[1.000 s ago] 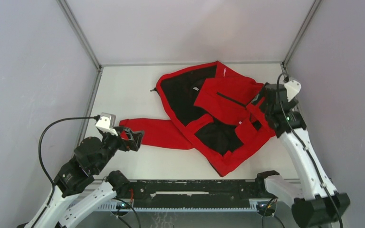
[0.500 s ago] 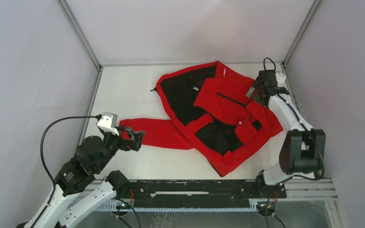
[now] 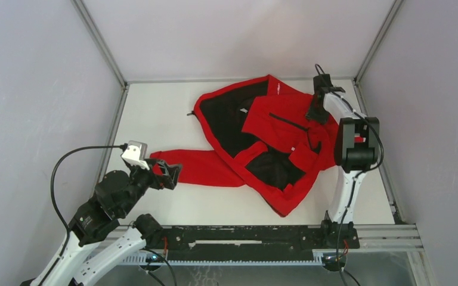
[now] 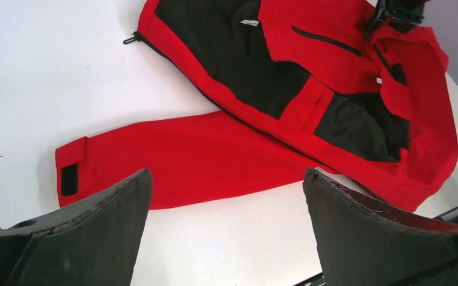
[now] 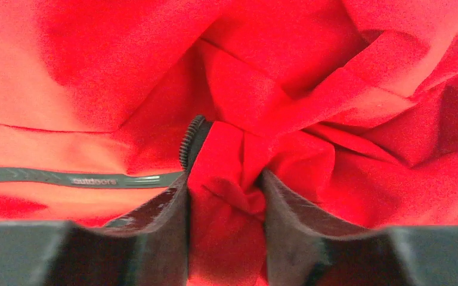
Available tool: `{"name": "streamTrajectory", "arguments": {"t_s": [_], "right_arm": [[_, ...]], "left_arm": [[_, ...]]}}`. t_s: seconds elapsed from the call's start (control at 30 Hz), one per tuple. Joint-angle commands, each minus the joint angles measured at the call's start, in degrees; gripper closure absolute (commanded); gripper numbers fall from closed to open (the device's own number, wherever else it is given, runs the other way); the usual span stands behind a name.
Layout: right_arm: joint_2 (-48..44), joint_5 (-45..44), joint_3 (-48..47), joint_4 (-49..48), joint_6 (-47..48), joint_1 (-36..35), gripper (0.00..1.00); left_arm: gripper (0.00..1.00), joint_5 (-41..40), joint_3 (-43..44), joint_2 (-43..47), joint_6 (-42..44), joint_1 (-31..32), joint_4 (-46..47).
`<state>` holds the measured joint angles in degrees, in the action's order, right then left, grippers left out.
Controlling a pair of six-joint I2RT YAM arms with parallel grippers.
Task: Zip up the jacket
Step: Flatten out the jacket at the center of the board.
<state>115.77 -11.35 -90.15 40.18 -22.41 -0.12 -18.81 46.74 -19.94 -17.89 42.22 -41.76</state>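
Observation:
The red jacket (image 3: 277, 122) lies open on the white table, its black lining (image 3: 226, 119) facing up and one sleeve (image 3: 200, 167) stretched to the left. My right gripper (image 3: 317, 113) is at the jacket's far right edge. In the right wrist view its fingers (image 5: 225, 190) pinch a bunched fold of red fabric (image 5: 229, 161), beside a dark toothed zipper edge (image 5: 188, 140). My left gripper (image 3: 170, 174) hovers open just short of the sleeve cuff. In its own view the sleeve (image 4: 173, 158) lies beyond the open left gripper (image 4: 226, 190).
A black zipper pull (image 4: 130, 40) sticks out at the jacket's left front edge. The cuff carries a small black tab (image 4: 68, 179). Grey walls with metal frame posts (image 3: 98, 42) enclose the table. A black rail (image 3: 238, 238) runs along the near edge.
The right arm has swung to the far back right of the jacket and its jaws have closed on a fold of fabric; that side of the jacket has drawn in slightly. The left arm has held still.

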Motion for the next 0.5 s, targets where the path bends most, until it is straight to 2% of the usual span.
{"name": "streamTrajectory", "arguments": {"t_s": [0.0, 0.07, 0.23, 0.33, 0.47], "right_arm": [[6.52, 4.54, -12.69, 5.06, 8.09, -4.83, 0.68], [9.35, 5.88, -18.35, 7.12, 12.00, -7.57, 0.98], [12.09, 7.04, -27.45, 7.61, 22.07, -16.42, 1.00], [9.65, 9.29, -26.26, 4.10, 31.71, -21.80, 1.00], [5.02, 0.80, -21.66, -1.36, 51.40, -32.20, 1.00]], "left_arm": [[0.00, 0.43, 0.63, -0.18, 0.84, -0.36, 0.81], [0.00, 0.31, 0.63, -0.22, 0.84, -0.34, 0.74], [0.00, -0.39, 0.63, -0.32, 0.71, -0.35, 0.65], [0.00, -0.62, 0.63, -0.23, 0.60, -0.34, 0.60], [0.00, -0.62, 0.63, -0.41, 0.58, -0.38, 0.62]]}}
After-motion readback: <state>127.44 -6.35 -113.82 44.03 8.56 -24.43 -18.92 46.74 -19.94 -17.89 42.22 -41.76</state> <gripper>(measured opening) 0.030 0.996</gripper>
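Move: The red fold with a bit of zip tape in it that the right hand goes for lies right between its half-open fingers. From that hand, the chest pocket's zip is about 11 cm to the left and 3 cm nearer, and the metal zip pull at the jacket's far left edge some 46 cm left, about level with it. From the left hand, idle over the near-left sleeve, the fold is roughly 28 cm ahead, 44 cm to the right and 21 cm lower. Leftward in one quickening sweep of about 21 cm, the right hand closes its fingers on the red fold as it sets off and drags the pinched cloth across the jacket towards the middle of the board. It first also pushes some 6 cm forward, then eases slightly back, rising 3 to 4 cm and turning about 50 degrees counter-clockwise. ##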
